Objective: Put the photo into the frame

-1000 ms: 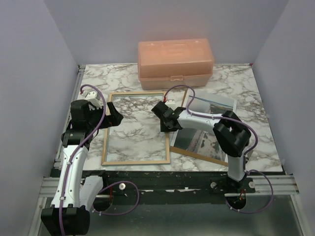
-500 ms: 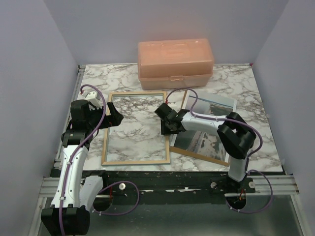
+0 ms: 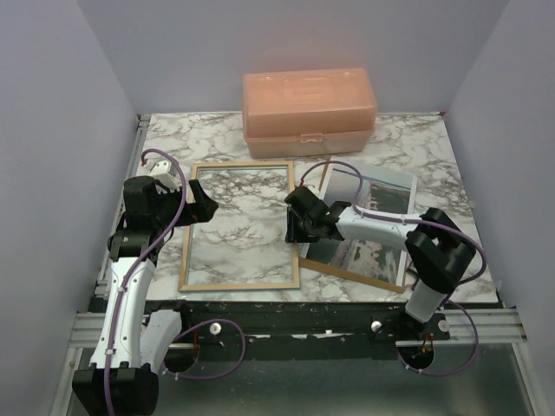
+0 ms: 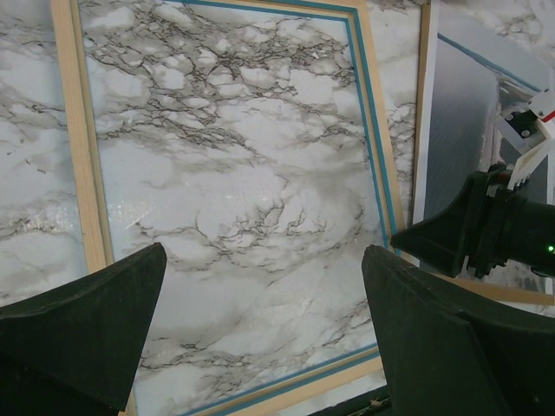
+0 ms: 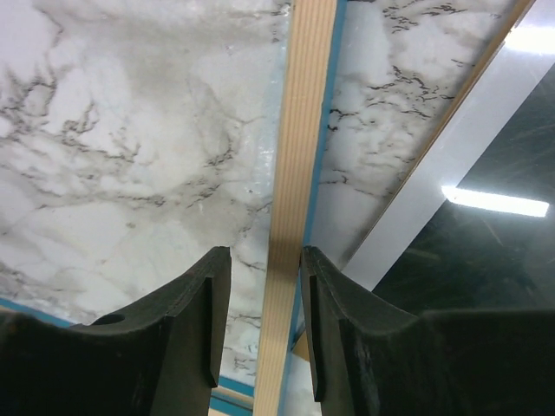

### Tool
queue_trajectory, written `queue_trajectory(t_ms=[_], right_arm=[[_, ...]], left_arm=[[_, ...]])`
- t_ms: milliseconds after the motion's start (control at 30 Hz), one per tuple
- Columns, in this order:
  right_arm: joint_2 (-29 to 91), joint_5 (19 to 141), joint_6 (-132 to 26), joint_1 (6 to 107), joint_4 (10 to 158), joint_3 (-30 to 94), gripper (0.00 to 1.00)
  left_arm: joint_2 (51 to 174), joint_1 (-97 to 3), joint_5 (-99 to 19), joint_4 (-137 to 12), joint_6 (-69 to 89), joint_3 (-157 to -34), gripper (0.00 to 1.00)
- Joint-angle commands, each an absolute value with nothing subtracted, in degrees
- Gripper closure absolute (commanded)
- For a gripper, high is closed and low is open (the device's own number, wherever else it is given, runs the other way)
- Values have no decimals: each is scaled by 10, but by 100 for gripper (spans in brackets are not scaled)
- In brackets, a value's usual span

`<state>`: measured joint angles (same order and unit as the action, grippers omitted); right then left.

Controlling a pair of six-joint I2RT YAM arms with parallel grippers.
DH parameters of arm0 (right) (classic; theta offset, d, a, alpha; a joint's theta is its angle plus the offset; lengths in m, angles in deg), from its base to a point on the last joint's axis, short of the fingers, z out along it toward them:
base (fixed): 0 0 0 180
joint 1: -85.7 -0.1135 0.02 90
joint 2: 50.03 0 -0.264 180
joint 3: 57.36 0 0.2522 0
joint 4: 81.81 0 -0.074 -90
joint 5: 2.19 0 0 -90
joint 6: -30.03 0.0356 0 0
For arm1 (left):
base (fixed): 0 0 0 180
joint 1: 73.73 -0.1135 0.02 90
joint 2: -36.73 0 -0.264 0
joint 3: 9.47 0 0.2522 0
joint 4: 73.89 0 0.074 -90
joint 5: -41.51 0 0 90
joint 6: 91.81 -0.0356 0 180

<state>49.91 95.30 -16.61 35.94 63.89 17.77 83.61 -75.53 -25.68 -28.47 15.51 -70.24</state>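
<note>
The frame (image 3: pixel 240 284) lies flat on the marble table, light wood rim up, with the marble showing through its pane. The photo (image 3: pixel 373 195) lies to its right on a brown backing board (image 3: pixel 351 274), picture side up. My right gripper (image 3: pixel 295 227) hovers low over the frame's right rim (image 5: pixel 303 173); it is open, one finger on each side of the rim, with a gap on the inner side. My left gripper (image 3: pixel 204 204) hangs wide open over the frame's left part (image 4: pixel 87 173) with nothing between its fingers. The photo's edge (image 4: pixel 464 130) shows in the left wrist view.
A pale orange plastic box (image 3: pixel 309 110) stands at the back of the table behind the frame. The photo's white border (image 5: pixel 451 199) and the board's brown edge (image 5: pixel 460 91) lie just right of the frame rim. Grey walls close in both sides.
My right arm has shifted right and toward the near edge, bringing its gripper along the frame's right rim. Its jaws have widened slightly. The left arm has not moved.
</note>
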Motion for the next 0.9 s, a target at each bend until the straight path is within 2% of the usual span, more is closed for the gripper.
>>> queue_trajectory(t_ms=[0, 133, 267, 633, 867], right_arm=[[456, 917, -155, 361, 691, 153, 56], [439, 926, -155, 363, 683, 142, 54], [412, 923, -151, 375, 688, 112, 46], [311, 856, -146, 466, 705, 15, 29], [242, 872, -151, 523, 663, -21, 16]], left_arm=[[830, -758, -232, -300, 147, -695, 1], [832, -755, -199, -308, 156, -689, 1], [839, -739, -174, -323, 185, -675, 1], [936, -519, -221, -440, 310, -644, 1], [1046, -403, -254, -484, 369, -688, 1]])
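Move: My right hand is just over the frame's right bar, its half-open fingertips on either side of it. The photo's middle lies about 19 cm to its right and 6 cm farther out, some 2 cm lower; the frame's middle is 15 cm left and 3 cm ahead, and the pink box about 36 cm ahead, 4 cm right. From my left hand the photo lies about 42 cm right, 2 cm ahead and 16 cm below, the frame's middle only 8 cm right, level fore and aft, equally low. I lift my right hand some 2 cm clear of the frame's bar, then carry it about 8 cm right, still rising slightly, to over the photo's left edge, spreading the fingers wide as I go. Meanwhile I sweep my left hand, wide open, about 16 cm right across above the frame towards the photo, sinking 6 cm and drawing back 4, its wrist swinging some 25 degrees clockwise and tipping down. ##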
